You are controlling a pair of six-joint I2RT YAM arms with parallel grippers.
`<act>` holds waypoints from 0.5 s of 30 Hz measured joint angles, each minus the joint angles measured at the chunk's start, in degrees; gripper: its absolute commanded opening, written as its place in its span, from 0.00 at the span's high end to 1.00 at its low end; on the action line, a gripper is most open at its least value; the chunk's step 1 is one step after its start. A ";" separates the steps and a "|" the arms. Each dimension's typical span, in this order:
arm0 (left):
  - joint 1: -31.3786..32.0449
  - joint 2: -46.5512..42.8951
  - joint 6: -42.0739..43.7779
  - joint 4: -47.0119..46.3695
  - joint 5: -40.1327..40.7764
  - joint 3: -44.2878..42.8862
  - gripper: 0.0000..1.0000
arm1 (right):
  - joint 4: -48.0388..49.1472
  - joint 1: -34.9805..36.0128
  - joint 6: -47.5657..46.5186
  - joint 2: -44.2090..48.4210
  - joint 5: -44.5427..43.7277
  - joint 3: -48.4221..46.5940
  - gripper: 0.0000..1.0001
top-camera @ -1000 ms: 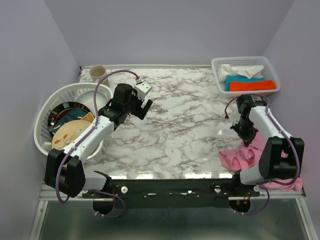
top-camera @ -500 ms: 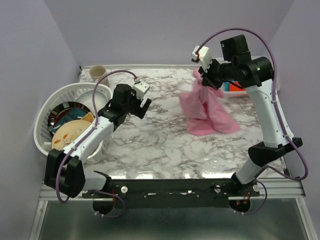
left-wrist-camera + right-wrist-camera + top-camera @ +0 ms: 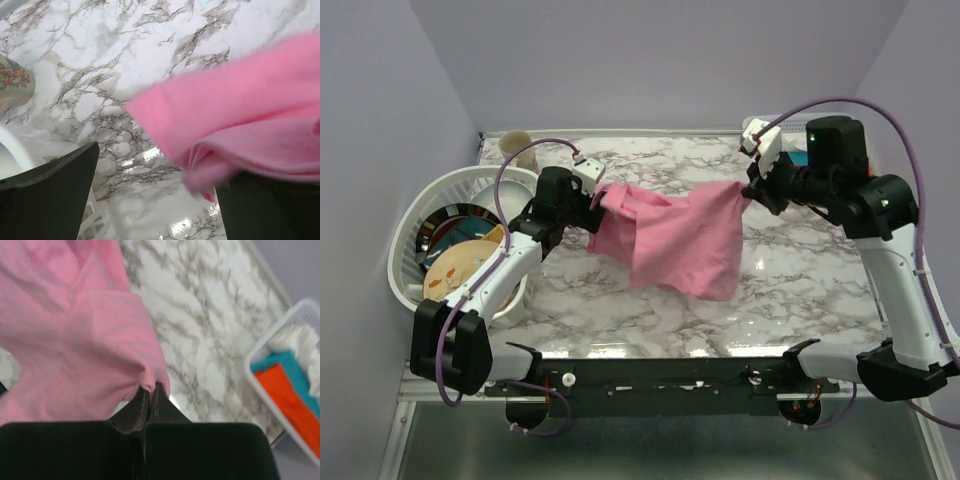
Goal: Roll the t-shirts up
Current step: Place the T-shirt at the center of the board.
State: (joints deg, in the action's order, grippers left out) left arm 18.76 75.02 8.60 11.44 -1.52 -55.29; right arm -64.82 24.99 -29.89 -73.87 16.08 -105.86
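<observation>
The pink t-shirt [image 3: 680, 240] hangs spread in the air over the middle of the marble table [image 3: 620, 320], stretched between my two grippers. My right gripper [image 3: 750, 190] is shut on its right edge; the right wrist view shows the jaws [image 3: 151, 387] pinched together on a fold of the pink fabric [image 3: 75, 340]. My left gripper [image 3: 595, 200] is at the shirt's left end. In the left wrist view its jaws [image 3: 160, 167] stand wide apart, and the pink fabric [image 3: 240, 115] lies blurred over the right finger only.
A white dish rack [image 3: 410, 220] with plates and bowls stands at the left edge. A beige cup [image 3: 516, 146] is at the back left. A white basket [image 3: 248, 371] with orange [image 3: 285, 390] and teal folded cloths sits at the back right.
My right arm lifted the shirt from the near right edge and carried it up and leftward. It now spans both grippers, and the left gripper has reached its left end.
</observation>
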 measured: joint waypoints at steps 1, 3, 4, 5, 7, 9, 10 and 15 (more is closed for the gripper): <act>0.07 0.00 0.00 0.09 0.00 0.02 0.01 | 0.76 -1.42 0.42 0.96 -0.11 4.33 0.70; 0.11 0.07 0.00 0.00 0.00 0.04 0.01 | 1.57 -4.28 0.90 1.03 -0.63 11.72 0.54; 0.09 0.11 0.00 -0.09 0.00 0.04 0.01 | 2.64 -5.09 0.85 0.85 -1.14 14.60 0.48; 0.09 0.17 0.04 -0.09 -0.04 0.04 0.01 | 3.10 -6.56 1.62 -0.15 -2.49 20.02 0.46; 0.09 0.37 0.15 0.11 -0.28 0.02 0.01 | 2.99 -8.04 1.11 -1.92 -3.76 24.35 0.45; 0.04 0.59 0.59 0.52 -1.07 0.02 0.01 | 2.38 -9.33 0.26 -3.48 -4.70 26.60 0.45; 0.04 0.72 0.85 0.85 -1.79 0.02 0.01 | 2.14 -9.38 -0.31 -3.50 -4.68 26.64 0.45; 0.07 1.05 0.98 1.55 -3.72 0.04 0.01 | 3.34 -8.41 -8.57 3.23 -0.48 30.80 0.47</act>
State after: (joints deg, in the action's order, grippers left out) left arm 18.83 76.07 9.58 12.99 -5.23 -55.24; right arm -61.47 16.58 -38.46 -70.63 15.59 -75.07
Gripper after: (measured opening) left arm 0.988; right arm 0.548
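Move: The right hand still pinches one end of the pink t-shirt high up, with the board's center about 12 cm to its left, 5 cm ahead and some 34 cm below. From it the basket of rolled cloths stands roughly 19 cm right, 23 cm ahead and 31 cm down. For the idle, open left hand, the board's center lies about 18 cm right, 3 cm back and 14 cm below. The right hand whips its end of the pink t-shirt down towards the marble board, dropping about 17 cm and swinging some 6 cm to the right, away from the end that trails towards the left hand, while the wrist tips the fingers some 25 degrees more steeply down. Its shut fingers spring to half open early in the plunge and let go of the cloth, then the hand checks, rises about a centimetre and eases back a little, well above the board. ##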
